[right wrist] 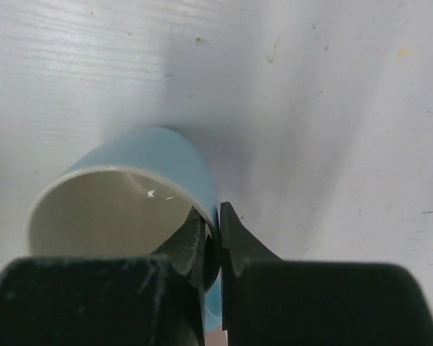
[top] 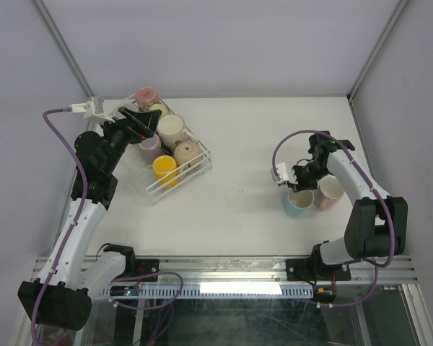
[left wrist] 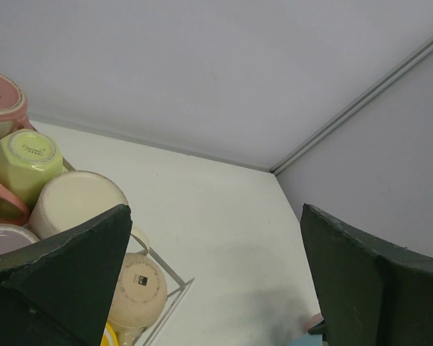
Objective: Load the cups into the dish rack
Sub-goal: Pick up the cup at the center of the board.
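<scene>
On the left stands the clear dish rack [top: 191,176], holding several cups: pink [top: 146,96], green [top: 159,109], cream [top: 171,128], mauve [top: 150,146], beige [top: 187,152] and yellow [top: 164,167]. My left gripper [top: 133,122] hovers open over the rack's far end with nothing between its fingers [left wrist: 94,245]. On the right, a light blue cup [top: 300,201] and a pink cup [top: 330,192] stand upright on the table. My right gripper [right wrist: 213,223] is shut on the light blue cup's [right wrist: 141,155] rim, one finger inside, one outside.
The left wrist view shows the pink [left wrist: 3,97], green [left wrist: 30,155], cream [left wrist: 76,202] and beige [left wrist: 137,288] cups and the rack's wire corner [left wrist: 175,277]. Grey walls enclose the white table [top: 260,137] on three sides.
</scene>
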Robot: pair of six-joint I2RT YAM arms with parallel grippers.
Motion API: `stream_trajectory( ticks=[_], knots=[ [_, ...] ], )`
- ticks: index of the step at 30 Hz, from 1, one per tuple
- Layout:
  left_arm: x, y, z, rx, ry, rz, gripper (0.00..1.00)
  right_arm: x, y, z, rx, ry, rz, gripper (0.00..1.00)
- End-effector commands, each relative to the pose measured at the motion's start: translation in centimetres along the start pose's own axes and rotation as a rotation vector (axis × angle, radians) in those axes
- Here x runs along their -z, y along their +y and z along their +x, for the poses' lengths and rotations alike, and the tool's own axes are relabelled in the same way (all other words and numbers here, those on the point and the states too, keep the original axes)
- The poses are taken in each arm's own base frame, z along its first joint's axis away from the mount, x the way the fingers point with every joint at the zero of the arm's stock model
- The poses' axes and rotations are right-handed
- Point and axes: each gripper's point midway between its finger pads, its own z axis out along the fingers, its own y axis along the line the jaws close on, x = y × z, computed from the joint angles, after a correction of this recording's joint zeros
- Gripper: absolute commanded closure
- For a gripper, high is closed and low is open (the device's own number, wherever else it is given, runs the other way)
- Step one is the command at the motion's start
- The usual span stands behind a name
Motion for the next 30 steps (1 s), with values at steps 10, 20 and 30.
stream_trajectory(
  ticks=[10, 20, 30],
  knots=[
    [0.4, -4.7, -1.4, -0.026, -0.022, 0.220, 0.01, 9.6, -10.4, -13.7, -0.632, -0.591, 0.054, 1.00],
    [-1.1, -9.5, -1.7, 0.056, -0.018, 0.475, 0.04, 22.9, -17.7, -23.0, -1.013, -1.225, -0.011, 1.00],
    [-2.6, -13.1, -0.9, 0.163, -0.027, 0.565, 0.03, 28.9, -21.2, -25.9, -1.072, -1.401, -0.044, 1.00]
  ],
)
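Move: The right fingers already pinch the far wall of the blue cup, whose middle lies about 4 cm back of the hand point and 3 cm below. The pink cup stands roughly 11 cm to this hand's right, level fore and aft, 4 cm lower; the open left gripper is some 45 cm left, 9 cm ahead and 27 cm up. From the left hand, the blue cup is about 45 cm right, 13 cm back, 30 cm below. Keep the right fingers shut on the blue cup's wall and lift it clear of the table, some 30 cm up while carrying forward and left towards the left gripper; swing the wrist through nearly a right angle so the fingers go from pointing down to pointing left. Meanwhile bring the open left gripper about 9 cm right and slightly up, turning clockwise to face the cup. ##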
